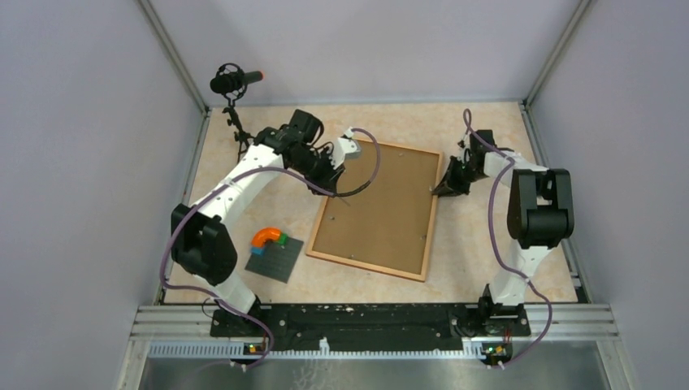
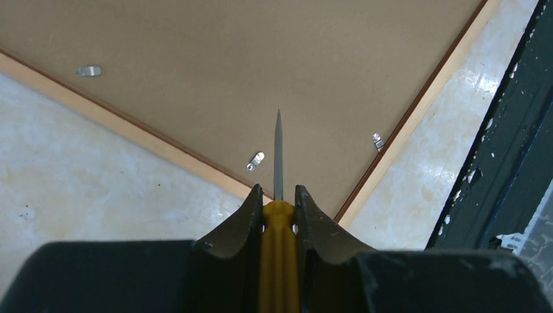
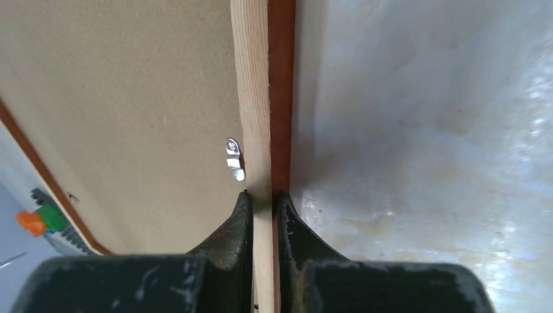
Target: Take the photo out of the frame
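The frame (image 1: 378, 207) lies face down in the middle of the table, its brown fibreboard back up. The photo is hidden under that back. My left gripper (image 1: 337, 166) hovers over the frame's left border, shut on a yellow-handled screwdriver (image 2: 279, 222). The screwdriver's thin metal shaft points over the back (image 2: 228, 78), close beside a small metal clip (image 2: 255, 160). My right gripper (image 1: 439, 188) is shut on the frame's right wooden border (image 3: 254, 98), one finger on each side of it. Another clip (image 3: 233, 158) sits just ahead of its fingertips.
A small grey studded baseplate (image 1: 275, 258) with an orange arch and a green brick lies left of the frame. A black microphone on a stand (image 1: 236, 81) is at the far left corner. Two more clips (image 2: 377, 141) (image 2: 89, 70) show along the frame's edges.
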You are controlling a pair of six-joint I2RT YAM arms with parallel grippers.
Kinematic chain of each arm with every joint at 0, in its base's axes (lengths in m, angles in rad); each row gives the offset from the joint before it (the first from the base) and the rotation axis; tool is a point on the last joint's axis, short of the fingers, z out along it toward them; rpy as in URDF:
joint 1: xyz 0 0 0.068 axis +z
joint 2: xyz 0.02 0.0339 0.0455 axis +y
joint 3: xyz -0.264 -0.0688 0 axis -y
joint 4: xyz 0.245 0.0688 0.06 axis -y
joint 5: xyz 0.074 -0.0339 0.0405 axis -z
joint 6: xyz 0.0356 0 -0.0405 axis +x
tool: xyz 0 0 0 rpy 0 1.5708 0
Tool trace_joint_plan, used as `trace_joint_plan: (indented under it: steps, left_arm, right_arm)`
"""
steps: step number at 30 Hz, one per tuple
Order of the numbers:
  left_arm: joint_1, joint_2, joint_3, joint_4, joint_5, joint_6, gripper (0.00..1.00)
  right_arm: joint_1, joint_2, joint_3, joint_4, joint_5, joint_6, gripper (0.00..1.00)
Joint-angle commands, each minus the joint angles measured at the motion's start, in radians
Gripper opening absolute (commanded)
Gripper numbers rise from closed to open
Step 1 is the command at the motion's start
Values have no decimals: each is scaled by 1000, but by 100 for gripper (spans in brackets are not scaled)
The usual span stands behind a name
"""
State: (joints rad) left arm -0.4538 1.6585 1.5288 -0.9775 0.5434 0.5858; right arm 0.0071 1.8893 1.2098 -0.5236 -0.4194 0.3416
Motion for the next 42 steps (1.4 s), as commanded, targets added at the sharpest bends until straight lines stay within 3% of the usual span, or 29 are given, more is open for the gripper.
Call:
trace_joint_plan:
  steps: [1,4,7,10,16,26,42]
  left_arm:
    - [-33,-23,-35,-25,20,120,0]
    - [-66,-34,-60,-62,15,172,0]
    - [-113,-56,-96,-102,13,235,0]
    - [-167,-84,-144,-131,6,294,0]
    - [-243,-113,-213,-162,-43,344,0]
    - [-327,-93,-200,-164,-116,265,0]
    - [-376,-56,-190,-114,-203,154,0]
  right_arm:
    - [13,-62,-50,66,-136,125,8]
    - [14,-88,-60,60,-195,92,22]
    - [12,-103,-20,0,-238,-6,48]
    - [11,-117,24,-48,-242,-87,54]
    - [11,-91,110,-57,-152,-133,55]
    - [51,17,254,-31,9,-111,57]
    - [99,62,228,2,119,-107,53]
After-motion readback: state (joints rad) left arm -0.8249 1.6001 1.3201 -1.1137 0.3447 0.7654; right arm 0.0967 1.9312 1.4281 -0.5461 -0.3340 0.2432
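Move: Screwdriver in its fingers, the left hand has the near-edge clip about 10 cm back, 6 cm to its right and 16 cm below. At that same depth, the left-edge clip lies some 2 cm ahead and 1 cm left of the hand, the frame's near-left corner about 8 cm back and 7 cm left. The right hand still pinches the frame's right rim; the right-edge clip is roughly 2 cm ahead and 2 cm left, the far-right corner 14 cm ahead and 2 cm right. Back towards the robot and downward, the left hand carries the still-gripped screwdriver some 12 cm to the near-edge clip, swinging clockwise and tipping the tool steeper, its tip ending over the near rim beside the clip. The right hand first eases back and left with the rim, opens to let go, rises clear, then travels forward towards the far-right corner and sinks partway, open fingers above rim and clip. ##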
